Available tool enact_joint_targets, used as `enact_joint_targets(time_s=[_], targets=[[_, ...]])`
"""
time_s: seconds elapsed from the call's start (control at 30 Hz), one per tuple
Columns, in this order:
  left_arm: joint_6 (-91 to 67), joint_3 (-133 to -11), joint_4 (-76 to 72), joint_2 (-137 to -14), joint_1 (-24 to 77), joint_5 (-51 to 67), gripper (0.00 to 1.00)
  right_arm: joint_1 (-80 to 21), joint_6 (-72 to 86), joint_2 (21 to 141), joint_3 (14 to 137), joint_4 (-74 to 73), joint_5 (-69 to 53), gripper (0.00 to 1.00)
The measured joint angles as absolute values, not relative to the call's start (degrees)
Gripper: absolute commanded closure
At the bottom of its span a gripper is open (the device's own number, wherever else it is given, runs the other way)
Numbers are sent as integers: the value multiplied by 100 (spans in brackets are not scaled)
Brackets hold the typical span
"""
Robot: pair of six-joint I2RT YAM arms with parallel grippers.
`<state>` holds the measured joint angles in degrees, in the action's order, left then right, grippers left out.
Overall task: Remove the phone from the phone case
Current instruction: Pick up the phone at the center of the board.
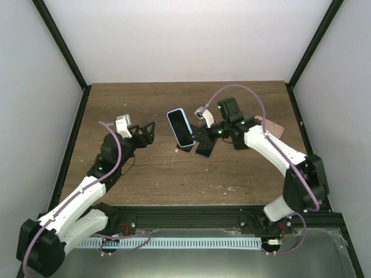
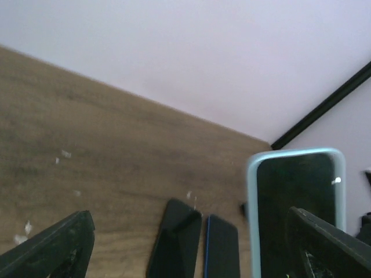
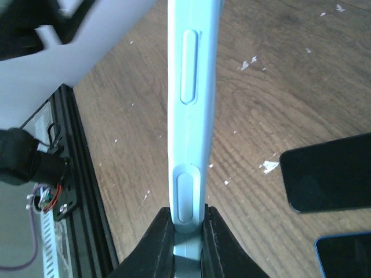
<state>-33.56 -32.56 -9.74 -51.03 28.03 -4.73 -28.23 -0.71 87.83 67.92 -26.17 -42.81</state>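
Note:
The phone (image 1: 181,128), dark-screened, sits inside a light blue phone case (image 1: 176,111) held up on edge above the middle of the table. My right gripper (image 1: 195,139) is shut on the case's lower end. In the right wrist view both black fingers (image 3: 160,243) pinch the case's side (image 3: 194,87) near its buttons, with my right gripper (image 3: 188,231) at the bottom. My left gripper (image 1: 148,132) stands open just left of the phone, not touching it. In the left wrist view the cased phone (image 2: 293,197) rises by the right finger (image 2: 330,246), and nothing lies between the fingers of my left gripper (image 2: 191,255).
Two dark phones (image 2: 177,240) (image 2: 221,246) lie flat side by side on the wooden table (image 1: 133,98), under the held case; both show at least partly from above. A pink case (image 1: 273,126) lies at the table's right edge. Black frame posts (image 1: 61,43) stand at the back corners.

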Motion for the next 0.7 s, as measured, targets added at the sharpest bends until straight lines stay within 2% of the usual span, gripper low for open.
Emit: enact_joint_targets(time_s=[0.03, 0.13, 0.23, 0.4, 0.53, 0.7], targets=[[-3387, -3085, -1098, -5120, 2626, -183, 14, -2821, -123, 8672, 6720, -2652, -4285, 99], [-3555, -2606, -1702, -5349, 2198, 755, 34, -2821, -338, 8235, 6493, -2867, -4357, 99], [-3787, -2226, -2694, -5889, 1881, 1881, 44, -2821, -556, 7931, 6405, -3052, -4442, 99], [-4425, -2193, -4724, -7144, 1865, 3680, 38, -2781, -838, 7662, 6182, -3236, -4626, 99], [-5144, -2152, -6510, -7911, 1931, 4346, 37, -2755, -910, 7614, 6051, -3365, -4884, 99], [-5833, -2237, -8020, -8724, 2200, 4753, 43, -2753, -945, 7609, 6049, -3391, -5306, 99]])
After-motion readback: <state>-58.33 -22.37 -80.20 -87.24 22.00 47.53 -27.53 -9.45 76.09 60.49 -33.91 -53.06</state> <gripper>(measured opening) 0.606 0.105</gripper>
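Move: The phone in the light-blue case, held near its lower right corner by the right gripper, is about 13 cm right, 3 cm ahead and 3 cm below the open left gripper. From the right gripper, the left gripper is some 19 cm left, 2 cm ahead and 5 cm up, and the cased phone's middle is about 5 cm left, 3 cm ahead and 3 cm up. On the board 20 cm below the right gripper, the dark phone is 6 cm ahead and 6 cm right, the black case 7 cm ahead and 4 cm left. Bring the left gripper down first, then right, about 10 cm in all, easing back and slightly up again, turning it clockwise some 45 degrees to point at the cased phone's left long edge while its fingers close partway. Meanwhile draw the right gripper back about 7 cm, keeping its pinch on the phone. ##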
